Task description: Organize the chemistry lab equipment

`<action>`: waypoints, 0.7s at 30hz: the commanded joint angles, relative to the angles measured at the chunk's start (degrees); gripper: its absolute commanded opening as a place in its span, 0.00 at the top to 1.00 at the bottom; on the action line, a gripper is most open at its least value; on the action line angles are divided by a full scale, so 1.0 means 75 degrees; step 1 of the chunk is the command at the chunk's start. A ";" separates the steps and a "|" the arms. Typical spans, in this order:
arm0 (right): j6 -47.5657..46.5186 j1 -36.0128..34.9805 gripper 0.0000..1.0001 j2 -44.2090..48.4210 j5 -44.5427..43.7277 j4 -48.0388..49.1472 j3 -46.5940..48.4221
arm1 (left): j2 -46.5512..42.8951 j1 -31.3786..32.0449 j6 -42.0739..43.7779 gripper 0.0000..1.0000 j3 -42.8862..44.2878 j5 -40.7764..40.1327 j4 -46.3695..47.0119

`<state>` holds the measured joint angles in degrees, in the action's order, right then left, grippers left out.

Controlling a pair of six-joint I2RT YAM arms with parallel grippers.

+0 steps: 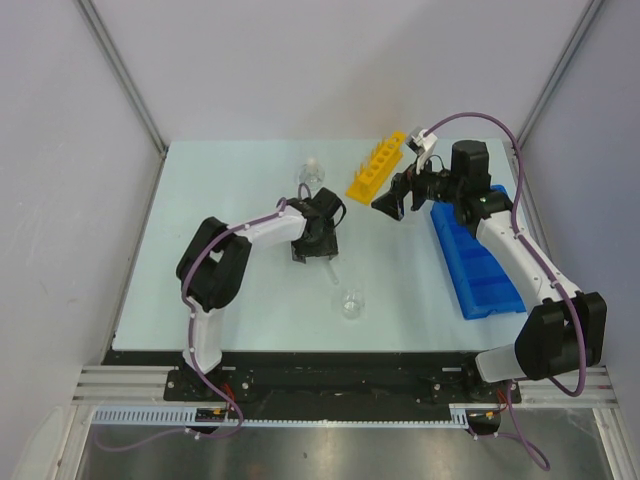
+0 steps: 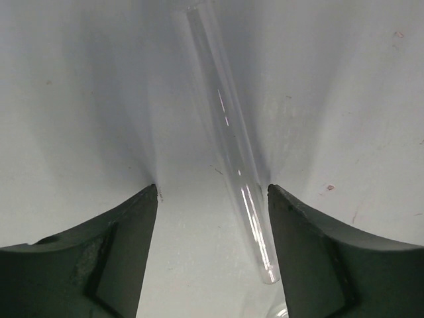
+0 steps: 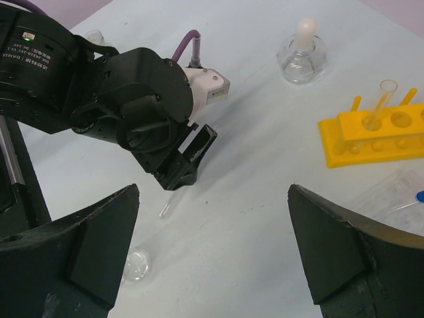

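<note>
A thin clear tube [image 2: 232, 146] lies flat on the white table, between the fingers of my left gripper [image 2: 212, 192]. It is close to the right finger [image 2: 318, 245] and clear of the left one. The jaws are open and low over the table. From above, my left gripper [image 1: 315, 242] covers the tube's [image 1: 333, 272] upper end. My right gripper [image 1: 394, 205] hangs open and empty in front of the yellow rack [image 1: 377, 168]. One clear tube [image 3: 381, 103] stands in the rack [image 3: 371, 136].
A small beaker [image 1: 351, 303] stands near the tube's free end. The stoppered flask [image 1: 312, 172] is at the back, the blue bin [image 1: 478, 258] on the right. A clear tray [image 3: 394, 189] holding a blue-capped tube [image 3: 419, 197] lies beside the rack.
</note>
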<state>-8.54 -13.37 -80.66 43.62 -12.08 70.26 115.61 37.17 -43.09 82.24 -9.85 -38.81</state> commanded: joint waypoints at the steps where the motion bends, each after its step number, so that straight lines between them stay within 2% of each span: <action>1: 0.0072 0.0059 0.00 0.0372 0.0138 0.0239 -0.0040 | 0.0230 0.0060 0.0038 0.30 -0.0042 -0.0363 -0.0064; 6: 0.0142 0.0118 0.00 0.0384 0.0220 0.0309 -0.0075 | 0.0054 0.0060 0.0038 0.47 -0.0570 -0.0480 0.0217; 21: 0.0201 0.0200 0.00 0.0396 0.0360 0.0345 -0.0087 | -0.0321 0.0072 0.0249 0.75 -0.1472 -0.0504 0.0920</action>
<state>-7.51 -12.32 -79.70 45.01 -11.64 69.73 111.74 37.36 -41.12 74.98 -14.83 -33.26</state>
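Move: The test tube lies on the table between the left hand's open fingertips, close to the right finger; its middle is about 2 cm ahead of that hand, 1 cm to its right and 1 cm below. From the left hand, the beaker stands about 8 cm right and 11 cm back, and the lamp bottle roughly 24 cm ahead and 3 cm left. From the right hand, the tube is some 14 cm left, 1 cm back and 26 cm down. The left hand's fingertips come onto the test tube from both sides and pinch it near its middle, closing from about three-quarters open to under a third. While they shut, the hand shifts about 2 cm to its left just above the table, the right finger leading the tube that way; the wrist tilts only slightly. ##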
